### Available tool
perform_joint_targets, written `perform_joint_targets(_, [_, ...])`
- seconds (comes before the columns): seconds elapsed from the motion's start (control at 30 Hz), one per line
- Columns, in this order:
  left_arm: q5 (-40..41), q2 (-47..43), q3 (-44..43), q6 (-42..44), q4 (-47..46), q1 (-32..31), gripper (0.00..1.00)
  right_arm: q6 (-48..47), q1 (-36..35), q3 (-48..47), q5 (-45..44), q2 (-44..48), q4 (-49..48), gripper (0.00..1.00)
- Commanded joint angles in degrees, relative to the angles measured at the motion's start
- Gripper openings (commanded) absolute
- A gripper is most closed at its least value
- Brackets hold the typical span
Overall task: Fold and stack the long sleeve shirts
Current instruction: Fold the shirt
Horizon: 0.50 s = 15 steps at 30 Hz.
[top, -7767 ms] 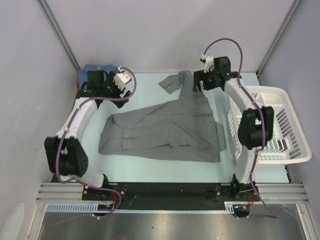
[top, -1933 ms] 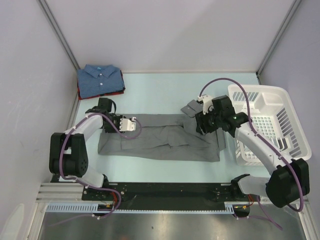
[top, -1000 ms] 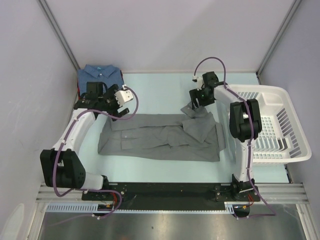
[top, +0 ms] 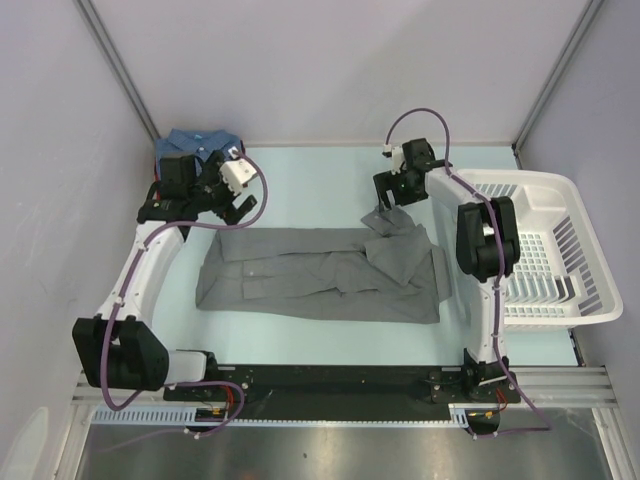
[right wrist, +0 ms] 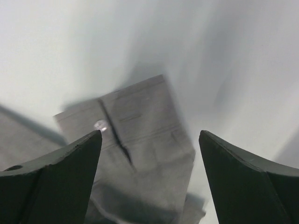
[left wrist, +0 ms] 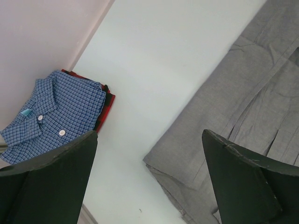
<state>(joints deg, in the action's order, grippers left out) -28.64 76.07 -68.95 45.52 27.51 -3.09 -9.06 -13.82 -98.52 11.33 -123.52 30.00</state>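
Note:
The mid-grey long sleeve shirt [top: 320, 275] lies flat in the middle of the table, folded into a long strip, and its left end [left wrist: 243, 93] shows in the left wrist view. One sleeve cuff [top: 379, 218] sticks out at its far right corner. My right gripper [top: 392, 196] hovers open just above that cuff [right wrist: 135, 126], gripping nothing [right wrist: 149, 133]. The blue checked shirt [left wrist: 56, 112] sits folded in the far left corner on a dark red one [left wrist: 108, 100]. My left gripper [top: 238, 203] hangs open and empty [left wrist: 149, 135] between that stack [top: 195, 140] and the grey shirt.
A white slatted basket [top: 540, 250] stands at the right edge, close behind the right arm. Walls close the table at the back and both sides. Bare pale table surface [top: 310, 185] lies between the two grippers.
The grey shirt's far half was folded down into a strip earlier. In the last second my left gripper drew back toward the blue shirt; the right gripper opened and lifted slightly off the cuff.

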Motion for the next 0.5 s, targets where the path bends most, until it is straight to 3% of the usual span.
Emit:
perform_joint_targets(0.0, [-0.5,-2.9,-0.5,-1.0,-0.4,0.3,0.99,-0.3,0.4,-4.9,-2.1,-3.7,2.3,0.92])
perform_joint_targets(0.1, [-0.2,-2.9,-0.3,-1.5,-0.7,0.3,1.0,-0.6,0.4,-6.8,-1.5,-5.8,5.0,0.91])
perform_joint_targets(0.2, [0.5,-3.0,-0.1,-2.4,-1.6,0.3,0.99,-0.7,0.1,-6.3,-0.7,-6.7,6.3,0.82])
perform_joint_targets(0.3, [2.0,-3.4,0.2,-4.3,-4.2,0.3,0.99,1.1,0.2,-5.1,1.1,-7.6,7.1,0.56])
perform_joint_targets(0.33, [3.1,-3.6,0.4,-5.0,-5.3,0.4,1.0,1.6,0.3,-4.5,1.8,-7.6,7.2,0.42])
perform_joint_targets(0.4, [2.8,-3.7,0.2,-5.6,-7.4,0.4,0.99,1.2,0.0,-3.1,2.3,-6.7,7.0,0.28])
perform_joint_targets(0.43, [2.2,-3.7,0.0,-5.6,-7.7,0.3,0.99,1.1,0.0,-2.9,2.4,-6.1,6.9,0.09])
perform_joint_targets(0.47, [1.1,-3.7,-0.5,-5.6,-7.9,0.4,0.99,1.1,0.2,-2.9,2.3,-5.3,7.0,0.0])
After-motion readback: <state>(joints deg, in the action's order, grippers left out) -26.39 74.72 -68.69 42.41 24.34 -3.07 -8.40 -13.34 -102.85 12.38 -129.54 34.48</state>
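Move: The gray shirt's sleeve cuff lies almost under the right hand's open fingers, about 2 cm back, 1 cm left and 4 cm below the hand. From that hand the shirt's body is centred some 16 cm back and 15 cm left, and the folded sleeve flap about 11 cm straight back. The basket's middle is some 32 cm to the right and 11 cm back. For the left hand, the cuff lies about 32 cm right, 9 cm ahead and 21 cm below. The sleeve cuff is taken from above: the right hand drops some 3 cm to the cloth, quickly at first and then barely sinking, tipping its fingers about 5 degrees more steeply down. Low over the cuff its wide-open fingers then close nearly shut, pinching the cuff's right-hand side between the tips. ##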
